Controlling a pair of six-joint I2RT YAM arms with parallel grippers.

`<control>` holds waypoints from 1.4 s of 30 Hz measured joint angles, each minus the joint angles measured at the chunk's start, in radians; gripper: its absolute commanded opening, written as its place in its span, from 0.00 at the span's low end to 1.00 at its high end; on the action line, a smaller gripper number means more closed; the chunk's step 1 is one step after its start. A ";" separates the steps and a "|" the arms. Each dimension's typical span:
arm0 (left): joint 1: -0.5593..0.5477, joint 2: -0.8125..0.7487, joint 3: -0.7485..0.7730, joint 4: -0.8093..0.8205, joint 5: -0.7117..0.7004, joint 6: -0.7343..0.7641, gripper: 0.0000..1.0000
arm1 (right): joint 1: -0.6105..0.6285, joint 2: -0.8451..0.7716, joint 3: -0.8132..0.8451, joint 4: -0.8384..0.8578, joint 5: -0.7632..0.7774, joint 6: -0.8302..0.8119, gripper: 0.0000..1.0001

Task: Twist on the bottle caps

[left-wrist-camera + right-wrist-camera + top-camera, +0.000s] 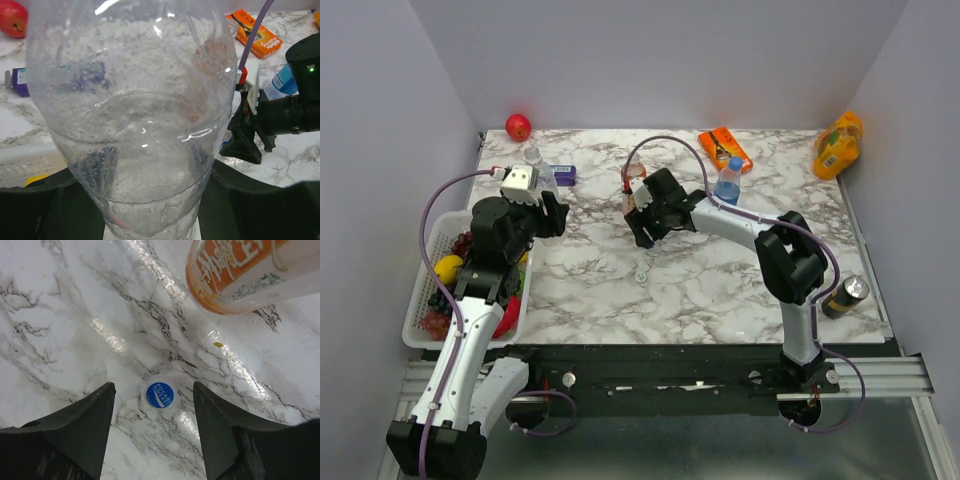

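An all-clear bottle fills the left wrist view, with my left gripper shut on it at the table's left side. My right gripper hangs open over the marble, with a whitish cap with a blue printed top lying on the table between its fingertips. The orange-liquid bottle stands just beyond it. In the top view a whitish cap lies just on the near side of the right gripper. The blue-labelled bottle stands further right.
A white basket of fruit sits at the left edge beside my left arm. At the back are a red apple, a purple item, an orange box and a yellow-orange pouch. A dark can stands near right.
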 measured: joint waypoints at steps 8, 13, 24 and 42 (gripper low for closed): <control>0.026 -0.021 -0.011 -0.004 0.012 -0.010 0.00 | 0.001 0.053 0.021 -0.002 0.043 0.054 0.61; 0.027 -0.022 -0.013 -0.006 0.023 -0.011 0.00 | 0.003 0.054 0.019 -0.002 0.042 0.059 0.56; 0.034 -0.013 -0.031 0.001 0.045 -0.026 0.00 | 0.004 0.052 -0.019 -0.002 0.039 0.052 0.46; 0.040 0.017 -0.104 0.080 0.203 0.003 0.00 | 0.000 -0.022 -0.033 -0.063 0.018 -0.074 0.33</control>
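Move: The blue cap lies flat on the table about 4 cm below the right fingertips, roughly 1 cm back and 1 cm right of them. From that hand the orange bottle stands some 8 cm ahead and 4 cm left, the white cap about 10 cm back and 1 cm left, and the blue-label bottle roughly 12 cm ahead and 20 cm right. From the left hand, which holds the clear bottle, the blue cap is about 22 cm right, 4 cm ahead and 18 cm below. The right fingers pinch the blue cap between their tips: the hand sinks about 3 cm over it while they close, then squeezes with rising effort and lifts about 2 cm, easing right and back. The left hand keeps its hold on the clear bottle and at the end starts down, some 3 cm, and right towards the other hand, turning clockwise. ##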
